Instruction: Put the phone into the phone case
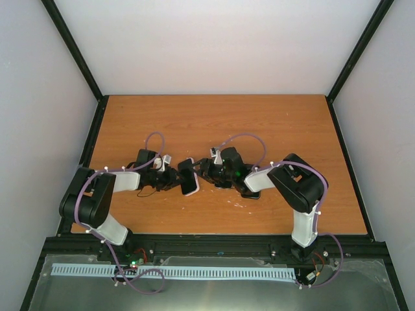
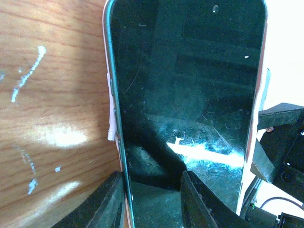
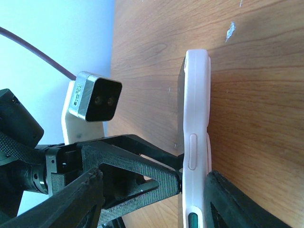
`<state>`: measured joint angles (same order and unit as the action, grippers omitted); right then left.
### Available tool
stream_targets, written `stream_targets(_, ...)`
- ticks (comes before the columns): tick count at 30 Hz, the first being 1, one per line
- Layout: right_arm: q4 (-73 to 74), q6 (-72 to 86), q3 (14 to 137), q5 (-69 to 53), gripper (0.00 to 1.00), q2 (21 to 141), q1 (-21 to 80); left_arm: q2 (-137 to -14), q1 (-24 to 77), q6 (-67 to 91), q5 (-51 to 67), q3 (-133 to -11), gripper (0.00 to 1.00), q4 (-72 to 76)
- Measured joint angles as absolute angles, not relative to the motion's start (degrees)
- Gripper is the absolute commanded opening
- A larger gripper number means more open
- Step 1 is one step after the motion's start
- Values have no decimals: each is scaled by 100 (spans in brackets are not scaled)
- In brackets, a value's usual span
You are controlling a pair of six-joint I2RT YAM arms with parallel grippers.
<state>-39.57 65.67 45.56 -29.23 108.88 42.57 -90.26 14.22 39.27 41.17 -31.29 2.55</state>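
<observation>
The phone [image 1: 189, 176] lies tilted, screen up, at mid-table between both grippers, only partly in the white phone case [image 1: 192, 192]. In the left wrist view its dark screen [image 2: 185, 85] fills the frame, with the case rim [image 2: 112, 123] along its left side. My left gripper [image 2: 153, 175] is open, one finger outside the phone's edge and the other over the glass. From the right wrist, the case [image 3: 196, 109] shows edge-on with a dark sliver of phone [image 3: 181, 95]. My right gripper [image 3: 156, 175] is open; its right finger [image 3: 237, 204] rests on the case's back. The left gripper's fingers [image 3: 137, 166] touch the screen side.
The wooden table [image 1: 214, 123] has white scuff marks [image 2: 28, 76]. Black frame rails [image 1: 214, 245] run along its near edge and sides, with white walls behind. The left wrist camera [image 3: 92, 97] sits close to the right gripper's left finger.
</observation>
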Motion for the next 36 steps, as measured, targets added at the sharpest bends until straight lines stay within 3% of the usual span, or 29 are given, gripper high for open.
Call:
stream_targets(15, -4012, 6606, 4556, -3065, 49, 11028, 4239, -9021, 1426, 3903, 4110, -3129, 29, 215)
stream_targets(27, -2613, 5946, 4862, -3194, 22, 11028, 4388, -8978, 1529, 3909, 4219, -3129, 31, 141)
stream_targets(33, -2364, 5826, 4897, -3221, 13, 11030, 4394, -8971, 1538, 3953, 4265, -3127, 32, 150)
stream_targets(36, -2408, 5822, 4906, -3260, 10, 11021, 4392, -8960, 1538, 3972, 4268, -3127, 41, 143)
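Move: The pink phone case with the phone in it is held upright-ish in the left fingers, its middle about 3 cm right, 1 cm ahead and 1 cm above that hand. From the right hand, open beside its far end, that middle lies roughly 3 cm left, 4 cm back and 4 cm below. A near black phone lies flat about 13 cm right and 3 cm back of the right hand, 8 cm below; another lies some 25 cm right and 6 cm back, equally low. Right hand sinks about 4 cm and draws back 3 along the case's right edge, closing to pinch it. ##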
